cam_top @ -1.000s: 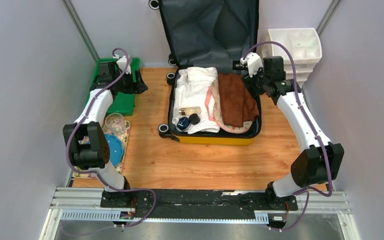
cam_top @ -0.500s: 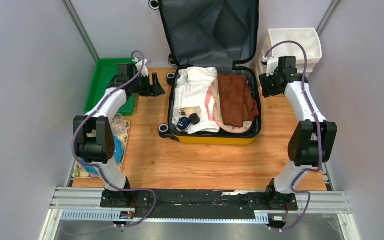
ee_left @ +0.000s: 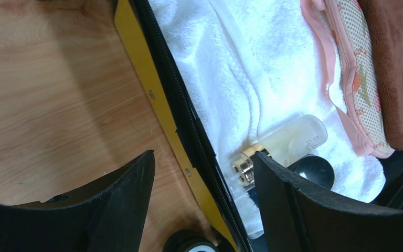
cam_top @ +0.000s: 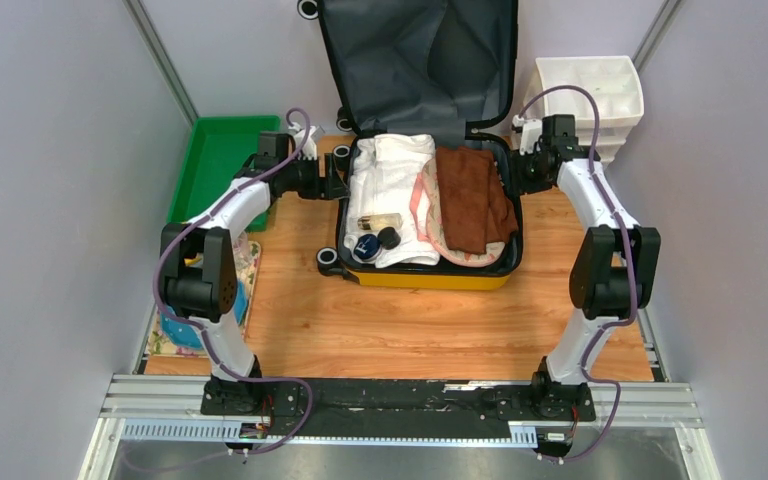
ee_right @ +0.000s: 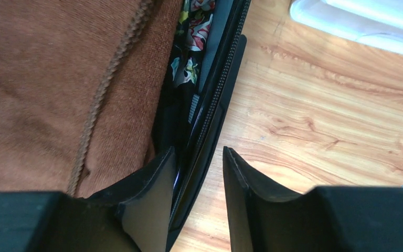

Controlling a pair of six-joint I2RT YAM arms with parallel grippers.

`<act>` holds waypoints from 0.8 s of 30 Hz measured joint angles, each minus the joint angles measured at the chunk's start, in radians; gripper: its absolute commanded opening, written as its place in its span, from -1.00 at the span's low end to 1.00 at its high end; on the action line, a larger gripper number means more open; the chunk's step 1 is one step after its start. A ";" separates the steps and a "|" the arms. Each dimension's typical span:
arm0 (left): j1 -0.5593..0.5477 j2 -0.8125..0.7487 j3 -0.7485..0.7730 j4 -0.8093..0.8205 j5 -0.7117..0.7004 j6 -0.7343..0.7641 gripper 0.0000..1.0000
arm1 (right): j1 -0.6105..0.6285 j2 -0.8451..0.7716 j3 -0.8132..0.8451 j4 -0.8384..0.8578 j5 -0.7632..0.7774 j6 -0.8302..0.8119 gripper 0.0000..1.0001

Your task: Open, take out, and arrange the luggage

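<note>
The yellow luggage lies open on the wooden table, its grey-lined lid standing against the back wall. Inside are a white towel, a brown towel, a pink-edged pouch, a clear bottle and a dark jar. My left gripper stands open astride the left rim, not touching it. My right gripper straddles the right zipper rim, jaws narrow, with bare wood showing between the rim and the outer finger.
A green tray sits at the back left, a white drawer unit at the back right. A blue dish on a patterned cloth lies by the left arm. A black wheel is just below the left jaws.
Both arms have swung in to the suitcase's sides: the left from the green tray to the left rim, the right to the right rim. The right jaws have narrowed.
</note>
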 measured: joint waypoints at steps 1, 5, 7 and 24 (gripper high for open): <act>-0.006 0.003 0.000 0.002 0.000 -0.002 0.49 | 0.003 0.016 0.000 0.001 0.010 0.002 -0.26; -0.034 0.029 0.000 0.013 0.000 -0.008 0.31 | 0.018 0.070 0.005 0.003 0.035 0.011 -0.56; -0.047 0.048 0.000 0.014 0.000 -0.008 0.10 | 0.030 0.080 0.011 0.003 0.053 0.012 -0.70; -0.103 0.173 0.148 -0.100 -0.105 -0.114 -1.00 | 0.026 0.080 0.013 0.011 0.172 0.098 -1.00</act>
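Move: The open luggage's left rim lies about 3 cm to the right of the left hand and 4 cm below; the right rim is almost straight under the right hand, some 3 cm down. From the left hand, the glass bottle lies roughly 10 cm right and 6 cm back, the blue-lidded jar 8 cm right and 10 cm back, both about 5 cm below. The brown cloth's middle is some 10 cm left of the right hand, 2 cm back and 3 cm lower. The luggage's two side rims get pinched: the left hand sinks about 4 cm while easing right onto the left rim, the right hand drops some 3 cm onto the right rim, and both grippers close nearly fully. Keeping their grip, both draw rightward by a centimetre or so, the left also a little forward, its fingers tipped down some 10 degrees more; the right wrist turns slightly clockwise. ##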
